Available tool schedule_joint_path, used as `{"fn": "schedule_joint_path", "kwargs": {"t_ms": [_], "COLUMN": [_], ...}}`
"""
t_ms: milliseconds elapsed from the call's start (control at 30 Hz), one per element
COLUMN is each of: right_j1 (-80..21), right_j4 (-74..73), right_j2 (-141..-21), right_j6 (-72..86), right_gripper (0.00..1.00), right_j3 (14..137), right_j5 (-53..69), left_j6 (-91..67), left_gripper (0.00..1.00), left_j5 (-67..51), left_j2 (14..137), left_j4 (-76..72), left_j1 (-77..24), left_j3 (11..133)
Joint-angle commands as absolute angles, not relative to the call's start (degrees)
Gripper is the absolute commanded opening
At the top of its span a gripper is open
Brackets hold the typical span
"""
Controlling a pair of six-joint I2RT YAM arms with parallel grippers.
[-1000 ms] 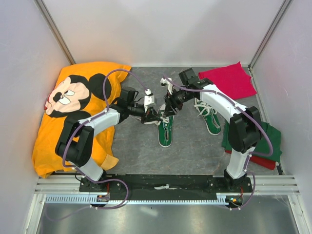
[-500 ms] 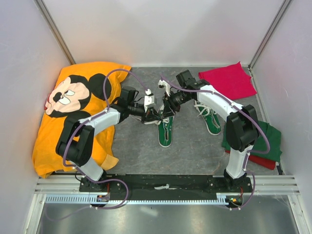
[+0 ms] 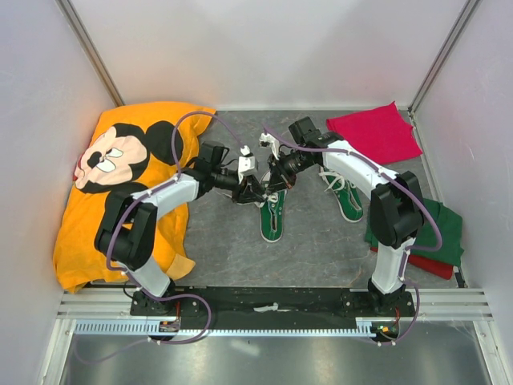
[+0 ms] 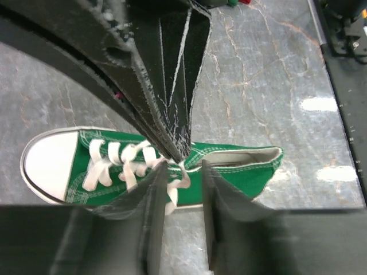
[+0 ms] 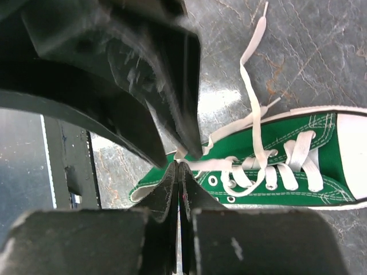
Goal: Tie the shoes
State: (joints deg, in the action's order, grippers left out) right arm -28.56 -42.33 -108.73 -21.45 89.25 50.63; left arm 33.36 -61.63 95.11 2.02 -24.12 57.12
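Observation:
One green sneaker (image 3: pixel 271 216) lies mid-table, toe toward the arms; its partner (image 3: pixel 345 195) lies to the right with loose laces. Both grippers meet above the middle sneaker's lace area. My right gripper (image 5: pixel 178 165) is shut on a strand of the white lace (image 5: pixel 252 74) just over the shoe's (image 5: pixel 298 189) opening. My left gripper (image 4: pixel 183 167) is open, its fingers (image 4: pixel 153 212) standing either side of a hanging lace end (image 4: pixel 172 193) beside the shoe (image 4: pixel 235 166). The right gripper's shut tips reach down right in front of the left jaws.
An orange Mickey Mouse shirt (image 3: pixel 120 176) covers the left of the table under the left arm. A red cloth (image 3: pixel 377 132) lies at the back right. A folded green cloth (image 3: pixel 445 228) on another red one sits by the right arm's base. Walls close in on three sides.
The right gripper has shifted slightly left toward the left gripper, keeping hold of the lace. The left arm has barely moved.

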Motion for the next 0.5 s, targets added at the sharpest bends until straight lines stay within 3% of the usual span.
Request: {"fn": "schedule_joint_path", "kwargs": {"t_ms": [0,100,233,467], "right_j1": [-28.4,-28.4,-28.5,-28.4], "right_j4": [-41.7,-41.7,-41.7,-40.6], "right_j2": [-107.6,-107.3,-107.1,-107.1], "right_j6": [-22.9,-22.9,-22.9,-21.3], "right_gripper": [0.0,0.0,0.0,0.0], "right_j3": [88.4,88.1,88.2,88.2], "right_j5": [48.9,48.4,47.9,47.2], "left_j6": [43.1,49.3,69.0,74.5], "left_gripper": [0.48,0.56,0.59,0.59], "left_j5": [-59.8,-58.4,-52.0,-45.3], "left_j2": [93.3,94.1,99.8,106.4], "left_j4": [12.6,20.5,39.2,40.5], "left_j1": [-20.5,-14.3,-11.4,-12.3], "left_j3": [61.0,63.9,70.9,72.6]}}
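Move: The long lace end, next to be picked up, lies on the table about 11 cm to the left hand's left, 5 cm farther ahead and 9 cm below. The green shoe's middle is 3 cm ahead, 2 cm right and 8 cm below that hand; the short lace end is some 6 cm ahead, 4 cm left and 8 cm below. From the right hand, already shut on the lace over the shoe, the long end is about 13 cm left, 5 cm ahead and 9 cm below. Leftward and forward, away from the shoe, the left hand swings about 11 cm out and some 6 cm ahead, then dips about 5 cm towards the long lace end on the table. Its already parted fingers open wider and tilt some 20 degrees further down. The right hand keeps its pinch on the lace over the shoe, sinking about 1 cm. ##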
